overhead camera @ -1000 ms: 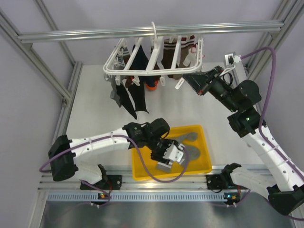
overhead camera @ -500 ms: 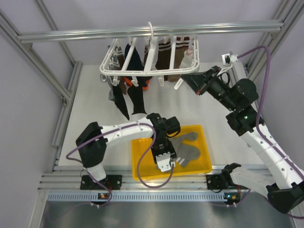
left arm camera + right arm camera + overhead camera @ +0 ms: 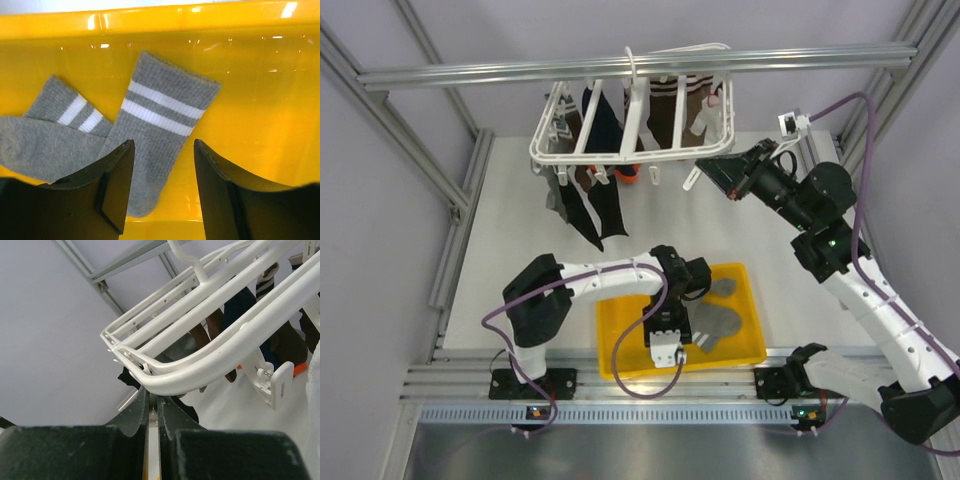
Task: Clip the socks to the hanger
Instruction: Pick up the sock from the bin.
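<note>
Two grey socks (image 3: 160, 130) with white stripes lie flat in the yellow tray (image 3: 200, 20), one overlapping the other (image 3: 50, 142); they also show in the top view (image 3: 718, 320). My left gripper (image 3: 162, 150) is open and empty just above them, with its left finger over the nearer sock; in the top view it (image 3: 678, 322) is over the tray's middle. The white hanger (image 3: 635, 110) hangs by its hook from the top bar. My right gripper (image 3: 712, 165) is shut on a thin white part at the hanger's near right corner (image 3: 210, 365).
Dark, brown striped and other socks (image 3: 595, 205) hang clipped under the hanger. The yellow tray (image 3: 748, 290) sits at the table's near edge between the arm bases. Aluminium frame posts (image 3: 440, 170) stand on both sides.
My left arm has turned and lowered its gripper over the tray, beside the socks. My right gripper has barely moved, still holding the hanger's near right corner.
</note>
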`<state>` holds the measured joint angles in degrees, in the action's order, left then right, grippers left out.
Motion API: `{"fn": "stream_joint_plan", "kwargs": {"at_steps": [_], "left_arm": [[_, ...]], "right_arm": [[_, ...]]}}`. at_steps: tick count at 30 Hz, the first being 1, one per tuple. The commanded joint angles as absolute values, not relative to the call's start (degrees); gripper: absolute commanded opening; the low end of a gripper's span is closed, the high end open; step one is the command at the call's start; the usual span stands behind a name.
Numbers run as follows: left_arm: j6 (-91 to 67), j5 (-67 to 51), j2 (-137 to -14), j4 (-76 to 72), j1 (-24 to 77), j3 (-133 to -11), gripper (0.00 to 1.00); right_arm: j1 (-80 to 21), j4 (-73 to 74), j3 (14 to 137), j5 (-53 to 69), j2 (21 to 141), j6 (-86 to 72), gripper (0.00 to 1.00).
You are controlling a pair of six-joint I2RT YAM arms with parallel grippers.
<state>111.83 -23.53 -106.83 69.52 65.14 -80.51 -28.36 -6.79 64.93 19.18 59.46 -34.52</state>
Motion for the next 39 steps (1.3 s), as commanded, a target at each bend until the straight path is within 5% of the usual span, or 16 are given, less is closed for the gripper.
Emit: {"fn": "stream_joint_plan", "kwargs": {"at_steps": [1, 20, 29, 39], "left_arm": [[116.3, -24.5, -108.2, 70.7, 66.1, -81.7, 0.56], [118.4, -20.8, -114.6, 64.7, 69.0, -76.7, 0.50], [110.2, -23.8, -109.6, 65.5, 69.0, -79.4, 0.08], [85.1, -34.7, -93.4, 60.9, 68.2, -82.6, 0.00]], "right_arm": [[-28.3, -5.9, 66.9, 19.3, 60.5, -34.1, 0.00], [-26.2, -4.7, 67.0, 20.0, 60.6, -35.8, 0.00], [-25.7, -4.6, 66.8, 20.1, 60.4, -35.6, 0.00], [-25.0, -5.1, 66.7, 20.5, 60.9, -36.1, 0.00]]}}
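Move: The gray sock's striped cuff lies nearly under the left hand, about 2 cm back and 5 cm below its open fingertips. The other gray sock is some 11 cm to this hand's right, 3 cm ahead and 5 cm down; the bin's near wall runs about 8 cm behind the hand and 2 cm lower. From the right hand, up at the hanger, the cuff is about 18 cm back, 3 cm left and 42 cm below. The gray sock's cuff is pinched across its white stripes: the left hand sinks about 4 cm onto it, easing slightly back, stops, and its half-open fingers shut. It then lifts the cuff about 9 cm, speeding up, drifting a little right and back and turning some 15 degrees counter-clockwise. ##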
